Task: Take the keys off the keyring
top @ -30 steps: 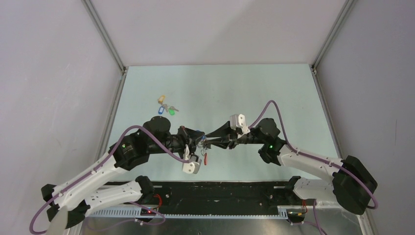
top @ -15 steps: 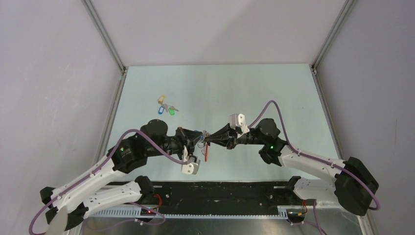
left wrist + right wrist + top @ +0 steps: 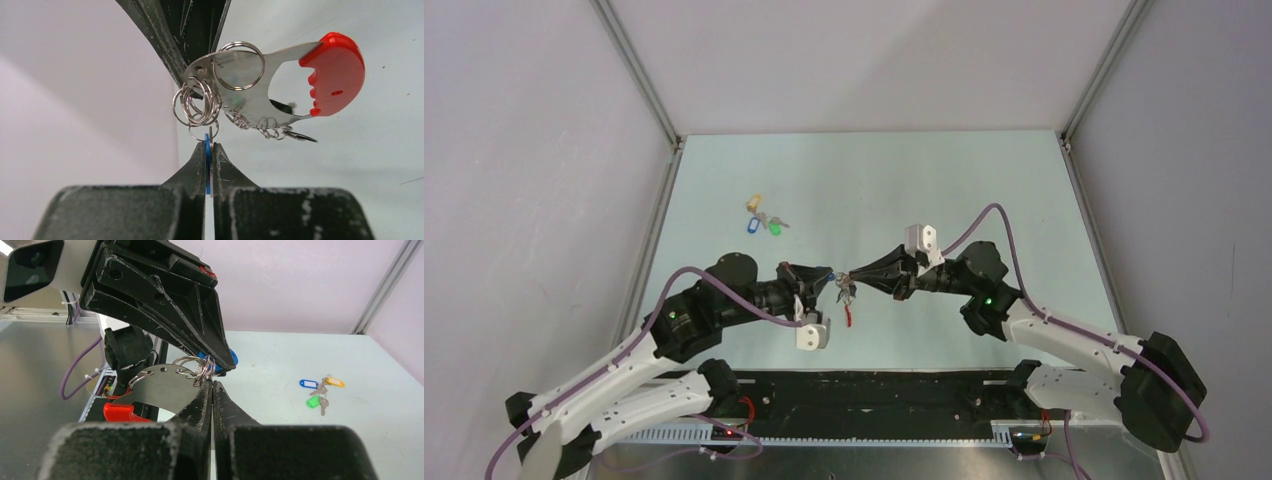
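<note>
Both grippers meet above the table's near middle. My left gripper [image 3: 209, 152] [image 3: 830, 278] is shut on a blue tag [image 3: 207, 165] and a thin silvery key pressed flat against it. Just above them hangs the keyring [image 3: 196, 104], a bunch of silvery rings joined to a flat metal plate [image 3: 245, 95] with a bright red end [image 3: 334, 75]. My right gripper [image 3: 212, 384] [image 3: 852, 276] is shut on that ring bunch [image 3: 202, 367]. Its dark fingers [image 3: 192, 35] come down from above in the left wrist view. More small rings and a dark key [image 3: 300, 136] dangle under the plate.
A separate key cluster with yellow, blue and green tags [image 3: 762, 218] [image 3: 319, 390] lies on the pale green table [image 3: 964, 190] at the far left. Grey walls and metal corner posts [image 3: 639, 75] enclose the table. The black rail [image 3: 874, 390] runs along the near edge.
The right gripper has closed on the ring bunch. Both arms have shifted a little, carrying the bunch slightly away from the near edge, and the red end now hangs below it.
</note>
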Controlling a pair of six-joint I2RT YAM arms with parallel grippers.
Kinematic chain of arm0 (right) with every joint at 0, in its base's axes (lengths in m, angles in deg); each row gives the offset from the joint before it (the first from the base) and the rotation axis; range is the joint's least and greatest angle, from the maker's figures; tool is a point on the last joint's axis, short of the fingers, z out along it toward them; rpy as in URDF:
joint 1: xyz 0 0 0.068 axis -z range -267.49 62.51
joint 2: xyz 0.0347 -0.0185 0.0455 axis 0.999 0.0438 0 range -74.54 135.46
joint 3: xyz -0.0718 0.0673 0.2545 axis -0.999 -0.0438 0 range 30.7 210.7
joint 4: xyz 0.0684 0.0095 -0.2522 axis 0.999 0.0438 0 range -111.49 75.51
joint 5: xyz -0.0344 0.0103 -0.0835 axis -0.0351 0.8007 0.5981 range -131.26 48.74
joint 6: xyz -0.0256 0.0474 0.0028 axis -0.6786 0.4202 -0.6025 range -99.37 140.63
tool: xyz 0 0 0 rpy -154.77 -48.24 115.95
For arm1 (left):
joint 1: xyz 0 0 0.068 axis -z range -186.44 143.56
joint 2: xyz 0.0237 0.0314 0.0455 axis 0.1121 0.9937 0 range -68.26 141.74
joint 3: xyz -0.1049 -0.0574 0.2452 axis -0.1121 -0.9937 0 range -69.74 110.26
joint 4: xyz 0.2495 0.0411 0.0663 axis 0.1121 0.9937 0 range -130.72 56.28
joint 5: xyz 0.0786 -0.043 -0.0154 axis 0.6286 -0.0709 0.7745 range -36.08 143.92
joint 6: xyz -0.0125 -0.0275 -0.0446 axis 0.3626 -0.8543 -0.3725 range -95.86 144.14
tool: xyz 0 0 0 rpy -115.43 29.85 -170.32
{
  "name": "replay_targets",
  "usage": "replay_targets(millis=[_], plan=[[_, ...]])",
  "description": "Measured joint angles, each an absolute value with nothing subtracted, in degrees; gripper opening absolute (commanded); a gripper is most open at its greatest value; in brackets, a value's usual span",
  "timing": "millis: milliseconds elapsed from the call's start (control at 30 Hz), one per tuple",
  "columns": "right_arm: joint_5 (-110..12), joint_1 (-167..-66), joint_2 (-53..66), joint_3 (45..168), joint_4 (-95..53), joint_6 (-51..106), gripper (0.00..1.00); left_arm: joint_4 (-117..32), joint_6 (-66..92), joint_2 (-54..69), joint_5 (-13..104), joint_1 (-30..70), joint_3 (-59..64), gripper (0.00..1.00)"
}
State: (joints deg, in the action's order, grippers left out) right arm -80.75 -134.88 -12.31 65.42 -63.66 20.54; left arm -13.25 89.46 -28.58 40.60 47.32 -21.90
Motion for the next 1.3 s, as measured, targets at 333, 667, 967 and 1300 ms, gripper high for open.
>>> replay_targets(millis=[333,667,967,1300], plan=[[-72.4,-137.3,-12.0,61.7,-74.2,25.8,0.0,-18.0,82.6,-26.3,36.8,46.4,-23.9,0.0],[-52.8,-146.8,-0.8,59.3,-97.1,25.7,0.0,-23.5,76.0,-23.3,36.9,46.1,-24.4,0.0],[-43.9,-149.0,-0.5,59.1,-101.1,23.0,0.0,-28.1,73.5,-23.4,38.5,46.1,-24.9,0.0],[-32.4,-149.5,-3.7,56.4,-100.1,23.9,0.0,-32.7,69.2,-23.6,39.5,46.0,-27.1,0.0]])
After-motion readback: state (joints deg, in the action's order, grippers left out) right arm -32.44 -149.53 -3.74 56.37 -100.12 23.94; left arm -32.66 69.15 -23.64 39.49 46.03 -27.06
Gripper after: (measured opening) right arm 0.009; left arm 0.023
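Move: My left hand already pinches the blue tag and its key. The bunch of small rings on the keyring lies about 2 cm to that hand's right and 1 cm back, level with it; the keyring's metal plate is some 3 cm right, 2 cm back and 4 cm below it, with the red handle 3 cm right, 4 cm back and 7 cm below. From my right hand, shut at the ring bunch, the blue tag is about 3 cm left, 1 cm forward and 1 cm up. I keep both grips and re-angle the keyring against the key. My right hand rises some 4 cm, drifts left, then sweeps forward and back to the right, ending about 4 cm forward, while it rolls its left side up and turns clockwise nearly 30 degrees. My left hand follows about 3 cm to the right and 2 cm forward, dipping briefly and rolling its left side down about 15 degrees. ##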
